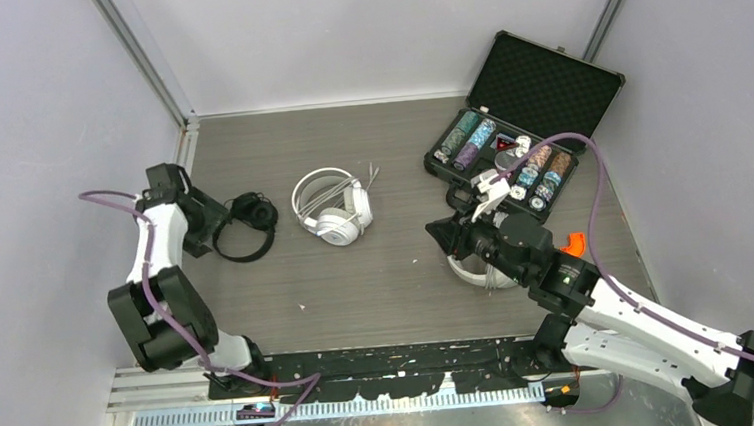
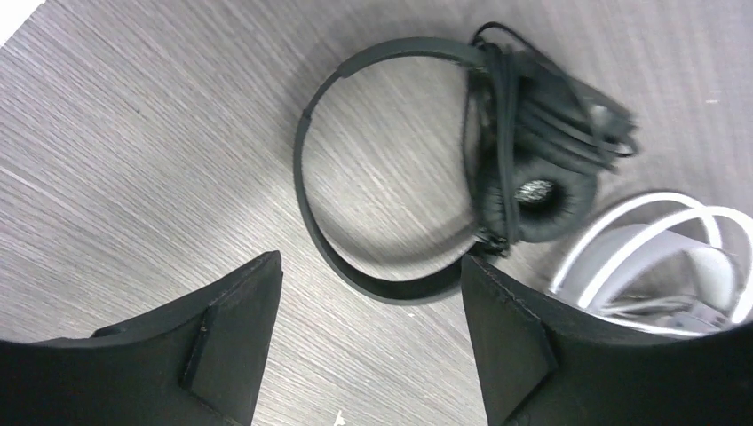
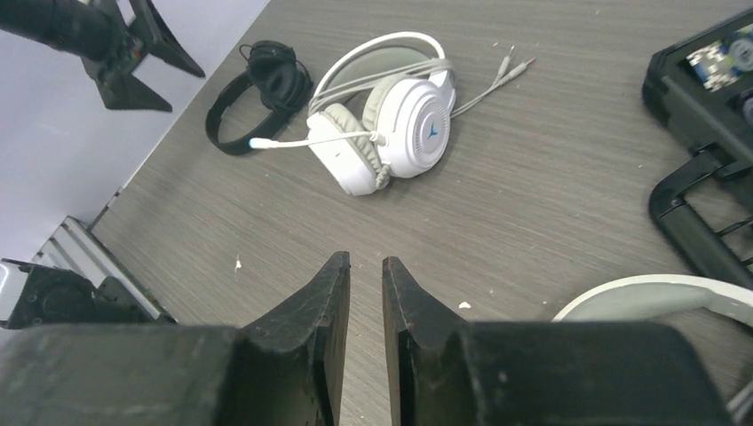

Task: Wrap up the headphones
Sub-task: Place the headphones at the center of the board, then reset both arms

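A small black headset [image 2: 533, 191] lies on the table at the left, its cable bunched over the ear cups. My left gripper [image 2: 371, 262] hovers just short of its headband, open, with nothing between the fingers; it shows from above as my left gripper [image 1: 211, 225]. A white headset [image 1: 335, 221] lies mid-table, its plugs [image 3: 515, 67] trailing toward the back. A second white headset [image 1: 478, 274] sits partly hidden under my right arm. My right gripper [image 3: 366, 259] hangs over bare table with only a narrow gap between its fingers, holding nothing.
An open black case [image 1: 545, 86] of coloured poker chips stands at the back right, close behind the right arm. Grey walls close in the table on the left, back and right. Small white specks [image 3: 237, 263] dot the wood surface.
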`<state>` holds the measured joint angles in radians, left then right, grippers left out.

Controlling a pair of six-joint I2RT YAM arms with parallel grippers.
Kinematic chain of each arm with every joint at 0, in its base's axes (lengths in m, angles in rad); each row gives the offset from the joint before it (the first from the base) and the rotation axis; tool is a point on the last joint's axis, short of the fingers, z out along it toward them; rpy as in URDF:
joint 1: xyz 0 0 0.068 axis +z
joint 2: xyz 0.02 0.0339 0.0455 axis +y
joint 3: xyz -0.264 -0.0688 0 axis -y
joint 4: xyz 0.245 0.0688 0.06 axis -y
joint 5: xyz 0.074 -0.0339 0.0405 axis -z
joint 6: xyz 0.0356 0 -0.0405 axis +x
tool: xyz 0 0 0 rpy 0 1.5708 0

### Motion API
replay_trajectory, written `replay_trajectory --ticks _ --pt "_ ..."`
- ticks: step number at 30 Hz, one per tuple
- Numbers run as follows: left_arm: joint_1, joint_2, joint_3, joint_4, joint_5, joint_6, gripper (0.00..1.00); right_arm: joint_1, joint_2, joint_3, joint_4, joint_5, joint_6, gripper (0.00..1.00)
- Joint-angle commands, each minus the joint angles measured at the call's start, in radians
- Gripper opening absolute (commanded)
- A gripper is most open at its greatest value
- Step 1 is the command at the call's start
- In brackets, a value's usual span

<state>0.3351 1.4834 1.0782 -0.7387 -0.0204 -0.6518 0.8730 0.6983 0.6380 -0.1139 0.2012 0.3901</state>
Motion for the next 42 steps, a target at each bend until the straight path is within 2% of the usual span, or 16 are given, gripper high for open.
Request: replay_trajectory --ticks 1,6,7,8,9,10,13,16,18,20,23,25,28,33,37,42 --pt "0.001 -0.100 0.053 -0.043 0.063 -0.005 0.77 -0.004 0.054 0.033 0.076 -0.040 0.093 0.29" --pt "-0.005 -0.137 0.111 -0.107 0.364 0.109 0.78 -0.003 0.162 0.110 0.026 -0.049 0.152 0.48" --pt "-0.020 -0.143 0.129 -0.134 0.397 0.133 0.79 -0.003 0.193 0.134 0.013 -0.051 0.159 0.57" --pt "-0.047 -0.156 0.140 -0.148 0.426 0.151 0.82 -0.004 0.220 0.165 -0.010 -0.057 0.161 0.67" --pt "-0.078 -0.173 0.145 -0.151 0.447 0.165 0.94 -0.003 0.247 0.207 -0.049 -0.059 0.155 0.79" --pt "-0.121 -0.189 0.151 -0.152 0.469 0.173 0.99 -0.004 0.278 0.255 -0.095 -0.057 0.152 0.80" --pt "-0.214 -0.238 0.199 -0.190 0.576 0.231 1.00 -0.004 0.358 0.391 -0.244 -0.041 0.143 0.82" --pt "-0.283 -0.325 0.220 -0.178 0.634 0.240 1.00 -0.004 0.391 0.479 -0.355 0.107 0.197 0.82" --pt "-0.306 -0.381 0.208 -0.128 0.670 0.256 1.00 -0.003 0.400 0.537 -0.433 0.206 0.254 0.86" --pt "-0.324 -0.416 0.207 -0.135 0.652 0.259 1.00 -0.004 0.412 0.616 -0.516 0.218 0.248 0.87" --pt "-0.327 -0.461 0.197 -0.116 0.724 0.218 1.00 -0.003 0.424 0.717 -0.652 0.296 0.333 0.87" --pt "-0.358 -0.495 0.206 -0.116 0.713 0.180 1.00 -0.005 0.423 0.756 -0.704 0.342 0.337 0.87" --pt "-0.359 -0.552 0.227 -0.113 0.670 0.191 1.00 -0.003 0.419 0.796 -0.736 0.352 0.309 0.88" --pt "-0.401 -0.573 0.298 -0.227 0.614 0.286 1.00 -0.004 0.392 0.836 -0.741 0.379 0.351 0.88" --pt "-0.403 -0.593 0.273 -0.237 0.572 0.292 1.00 -0.003 0.339 0.794 -0.740 0.386 0.400 0.88" --pt "-0.438 -0.644 0.220 -0.184 0.537 0.294 1.00 -0.004 0.266 0.704 -0.732 0.408 0.371 0.88"
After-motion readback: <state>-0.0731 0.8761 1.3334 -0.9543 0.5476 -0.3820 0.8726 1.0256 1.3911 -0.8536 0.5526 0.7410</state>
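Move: Lying flat just ahead of the left hand are the released black headphones, their middle about 6 cm forward, 1 cm right and 8 cm below. The wrapped white headset at mid-table is roughly 10 cm forward and 21 cm to the left hand's right, some 6 cm lower. From the right hand the black headphones lie about 18 cm forward, 38 cm left and 23 cm down. Leaving the black headphones, the empty left hand climbs about 25 cm, soon swinging some 20 cm right and then drawing 10 cm back, fingers opening fully while the wrist tips up and turns clockwise. The right hand first edges left and dips slightly as its fingers spread wide, then rises and swings back right, turning clockwise; it touches nothing. ##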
